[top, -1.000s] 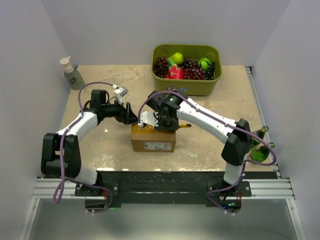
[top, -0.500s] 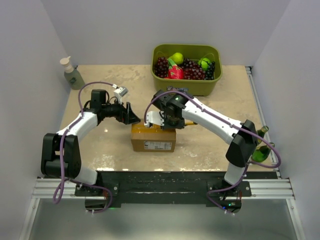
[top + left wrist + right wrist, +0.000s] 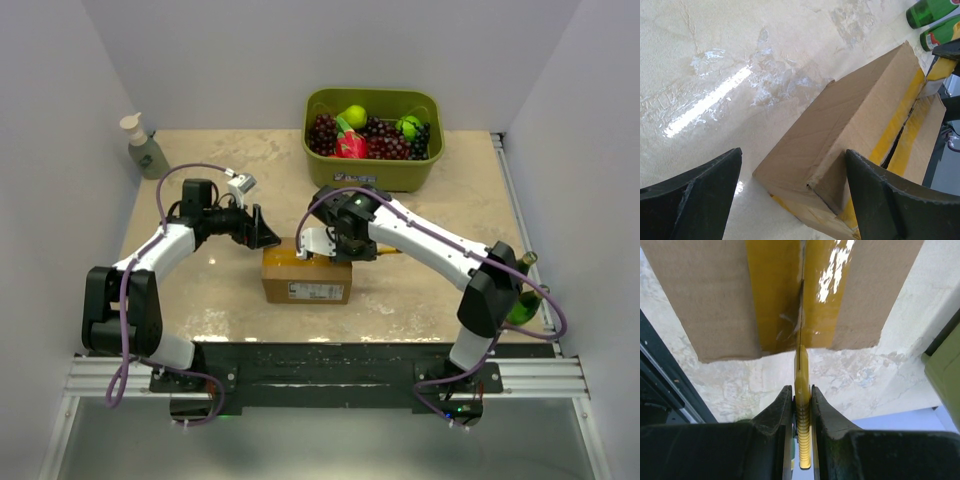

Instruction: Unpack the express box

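Observation:
The express box (image 3: 305,280) is a brown carton lying mid-table, with yellow tape (image 3: 777,290) along its top seam. In the left wrist view the seam gapes as a dark slit on the express box (image 3: 855,120). My right gripper (image 3: 801,387) is shut on a yellow box cutter (image 3: 802,375) whose tip meets the seam at the end of the express box (image 3: 705,290). From above, the right gripper (image 3: 338,243) hangs over the carton's far right top edge. My left gripper (image 3: 262,232) is open and straddles the box's left corner, with its midpoint (image 3: 792,152) over the cardboard.
A green bin (image 3: 372,175) full of fruit stands at the back. A soap dispenser (image 3: 143,148) stands at the back left. Two green bottles (image 3: 520,290) lie at the table's right edge, also seen as green bottles (image 3: 935,12) in the left wrist view.
My right gripper has slid to the right along the top of the box with the cutter in it. The left arm has stayed still.

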{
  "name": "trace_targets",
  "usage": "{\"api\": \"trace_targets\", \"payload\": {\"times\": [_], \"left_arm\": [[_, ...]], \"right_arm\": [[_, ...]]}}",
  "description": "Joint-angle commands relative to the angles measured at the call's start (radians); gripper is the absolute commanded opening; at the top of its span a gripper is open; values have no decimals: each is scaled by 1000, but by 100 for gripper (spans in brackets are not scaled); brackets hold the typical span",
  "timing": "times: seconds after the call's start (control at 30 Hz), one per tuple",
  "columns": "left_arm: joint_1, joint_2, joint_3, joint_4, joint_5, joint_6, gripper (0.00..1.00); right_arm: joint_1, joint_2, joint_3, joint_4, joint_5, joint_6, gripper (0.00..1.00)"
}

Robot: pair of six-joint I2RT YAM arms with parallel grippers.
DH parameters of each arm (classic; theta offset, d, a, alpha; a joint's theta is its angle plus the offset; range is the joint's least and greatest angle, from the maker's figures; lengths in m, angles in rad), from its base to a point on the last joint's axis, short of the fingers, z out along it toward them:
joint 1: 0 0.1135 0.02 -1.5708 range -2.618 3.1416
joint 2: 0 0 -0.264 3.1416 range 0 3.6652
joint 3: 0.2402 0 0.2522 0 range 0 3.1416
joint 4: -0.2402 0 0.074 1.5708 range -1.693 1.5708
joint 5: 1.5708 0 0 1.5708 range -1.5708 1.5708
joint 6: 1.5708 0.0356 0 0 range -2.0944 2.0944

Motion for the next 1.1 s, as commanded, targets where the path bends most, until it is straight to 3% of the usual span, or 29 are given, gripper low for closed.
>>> {"api": "trace_targets", "payload": {"times": [0.0, 0.37, 0.77, 0.9, 1.03, 1.07], "left_arm": [[-9, 23, -30, -58, -139, 73, 88], [-9, 30, -23, -62, -137, 73, 88], [-9, 33, -24, -65, -142, 78, 88], [-9, 35, 0, -84, -137, 79, 88], [-9, -26, 38, -91, -87, 98, 88], [-9, -51, 48, -85, -73, 105, 89]], "right_arm": [[-10, -58, -46, -132, 71, -22, 0], [-14, -75, -109, -132, 85, -31, 0], [-129, -91, -166, -130, 143, -75, 0], [-200, -80, -71, -129, 122, -91, 0], [-264, -54, 170, -126, -34, -79, 0], [-275, -54, 220, -126, -146, -72, 0]]}}
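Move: The right hand grips the cutter with its blade still in the tape slit at the box's right end; the middle of the box lies about 14 cm to its left, level fore-and-aft and some 7 cm below. The green crate stands roughly 26 cm ahead and 4 cm to the right, and the open left gripper about 24 cm left and 6 cm ahead. From the left hand, the box's middle is about 10 cm right, 6 cm back and a little below. Rightward along the seam, slowly at first and then quicker, the right hand draws the cutter about 8.5 cm away from the box, so the blade comes free of the slit's right end. It sinks some 2 cm on the way, tilting about 10 degrees, then rises again and swings forward with a slight clockwise turn, fingers still shut on the handle. The left hand stays put, open, one finger against the box's far left corner. ##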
